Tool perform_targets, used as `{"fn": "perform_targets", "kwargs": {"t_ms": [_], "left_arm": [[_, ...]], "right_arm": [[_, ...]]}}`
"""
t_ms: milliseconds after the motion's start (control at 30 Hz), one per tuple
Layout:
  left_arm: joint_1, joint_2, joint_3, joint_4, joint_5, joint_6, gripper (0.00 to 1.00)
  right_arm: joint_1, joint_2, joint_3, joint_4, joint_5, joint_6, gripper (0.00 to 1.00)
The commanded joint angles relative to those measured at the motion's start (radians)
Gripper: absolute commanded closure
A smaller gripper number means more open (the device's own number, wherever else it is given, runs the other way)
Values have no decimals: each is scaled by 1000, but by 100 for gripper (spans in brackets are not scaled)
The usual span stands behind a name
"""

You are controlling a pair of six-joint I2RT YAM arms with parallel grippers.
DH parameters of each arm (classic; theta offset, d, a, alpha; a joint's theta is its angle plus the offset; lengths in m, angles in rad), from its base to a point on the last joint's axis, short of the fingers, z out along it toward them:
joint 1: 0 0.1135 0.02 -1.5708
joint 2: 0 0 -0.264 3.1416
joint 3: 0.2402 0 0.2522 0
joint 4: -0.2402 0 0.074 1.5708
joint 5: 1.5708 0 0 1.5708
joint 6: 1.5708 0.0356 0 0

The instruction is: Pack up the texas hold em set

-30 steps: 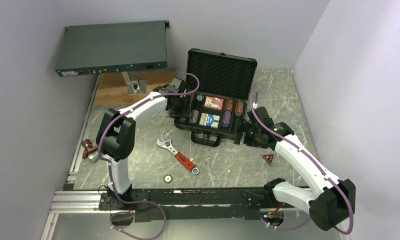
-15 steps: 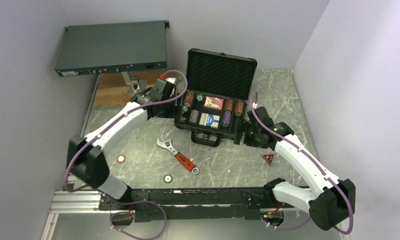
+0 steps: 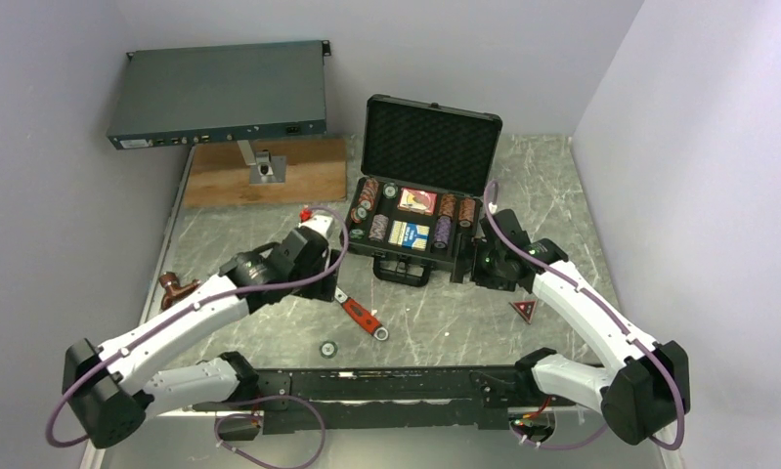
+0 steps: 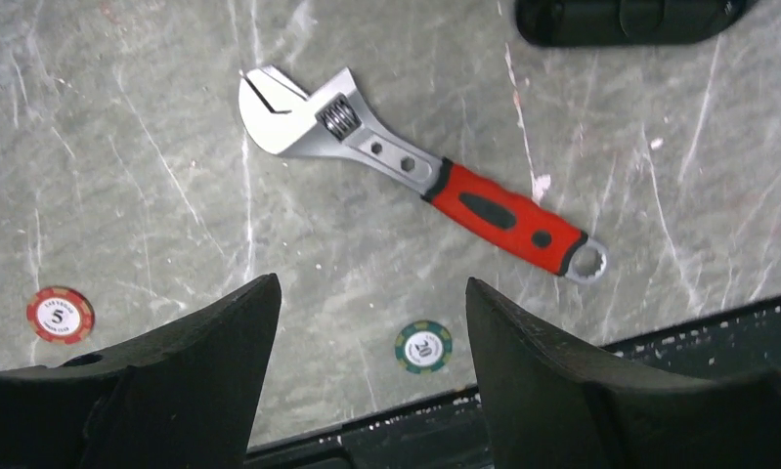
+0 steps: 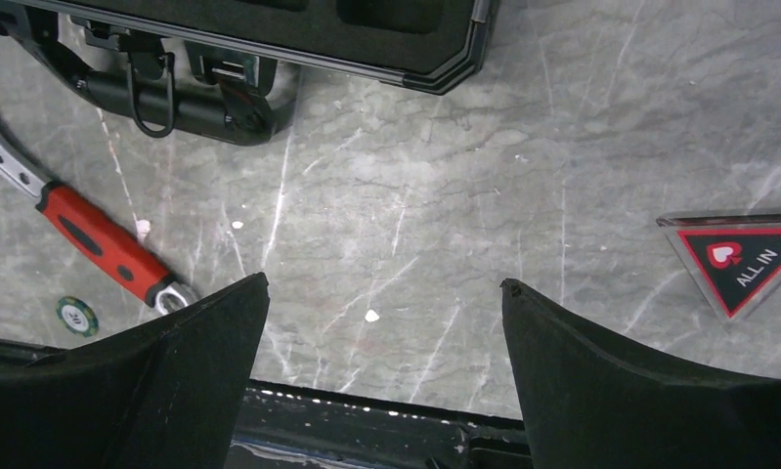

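The black case (image 3: 365, 237) lies open, its foam lid (image 3: 432, 147) upright, with striped chips (image 3: 369, 193), a red deck (image 3: 417, 201) and a blue deck (image 3: 410, 234) inside. A green chip (image 3: 328, 348) (image 4: 424, 347) and a red chip (image 4: 61, 314) lie loose near the table's front edge. The arm hides the red chip from the top view. My left gripper (image 3: 313, 278) (image 4: 369, 283) hangs open and empty high above the wrench. Off the case's front right corner, my right gripper (image 3: 479, 272) (image 5: 384, 281) is open and empty. The red triangle (image 3: 524, 311) (image 5: 743, 259) lies to its right.
A red-handled wrench (image 3: 352, 308) (image 4: 415, 176) lies in front of the case handle (image 5: 186, 103). A grey rack box (image 3: 220, 93) stands at the back left beside a wooden board (image 3: 308, 171). A small brown object (image 3: 176, 288) sits at the left edge.
My left arm has swung away from the case's left side, back and up over the wrench, covering the red chip in the top view. The right arm has barely moved.
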Motion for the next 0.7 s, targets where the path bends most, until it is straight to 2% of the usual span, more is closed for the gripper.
{"fn": "perform_targets", "kwargs": {"t_ms": [0, 33, 100, 133, 200, 267, 300, 467, 667], "left_arm": [[-113, -85, -28, -53, -126, -87, 25], [-166, -101, -31, -67, -158, -111, 24], [-240, -141, -40, -81, -219, -145, 11], [-262, -154, -55, -75, -247, -156, 4], [-268, -158, -87, -75, -293, -212, 1], [-268, -165, -130, -64, -348, -300, 0], [-268, -175, -158, -37, -352, -297, 0], [-268, -243, -251, 123, -256, -183, 0], [-280, -222, -283, 128, -111, -79, 6]], "right_arm": [[-3, -21, -6, 70, -44, 20, 8], [-3, -27, -9, 73, -45, 21, 8], [-3, -40, -14, 74, -42, 23, 7], [-3, -50, -18, 73, -41, 24, 7], [-3, -70, -28, 73, -35, 26, 6], [-3, -95, -34, 69, -23, 28, 5], [-3, -107, -36, 70, -22, 27, 5], [-3, -171, -48, 71, 30, 28, 4], [-3, -214, -75, 78, 46, 37, 4]]}}
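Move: The left hand hovers empty some 14 cm above the table; the green 20 chip it goes for lies about 10 cm back from it, only a centimetre or so to its right. The wrench's middle is about level with the hand and 6 cm to its right; the red 5 chip lies roughly 21 cm to the hand's left and 2 cm back. From the right hand the green chip is about 33 cm left, 12 cm back and 11 cm down. Back towards its base goes the left hand, about 5 cm, first nearly level and then sinking some 3.5 cm, closing on the green chip by the table's front edge. Its fingers spread from three-quarters to almost fully open while the wrist tips up slightly, touching nothing. The empty right hand rises about 3 cm, its fingers tilting some 10 degrees farther outward. ##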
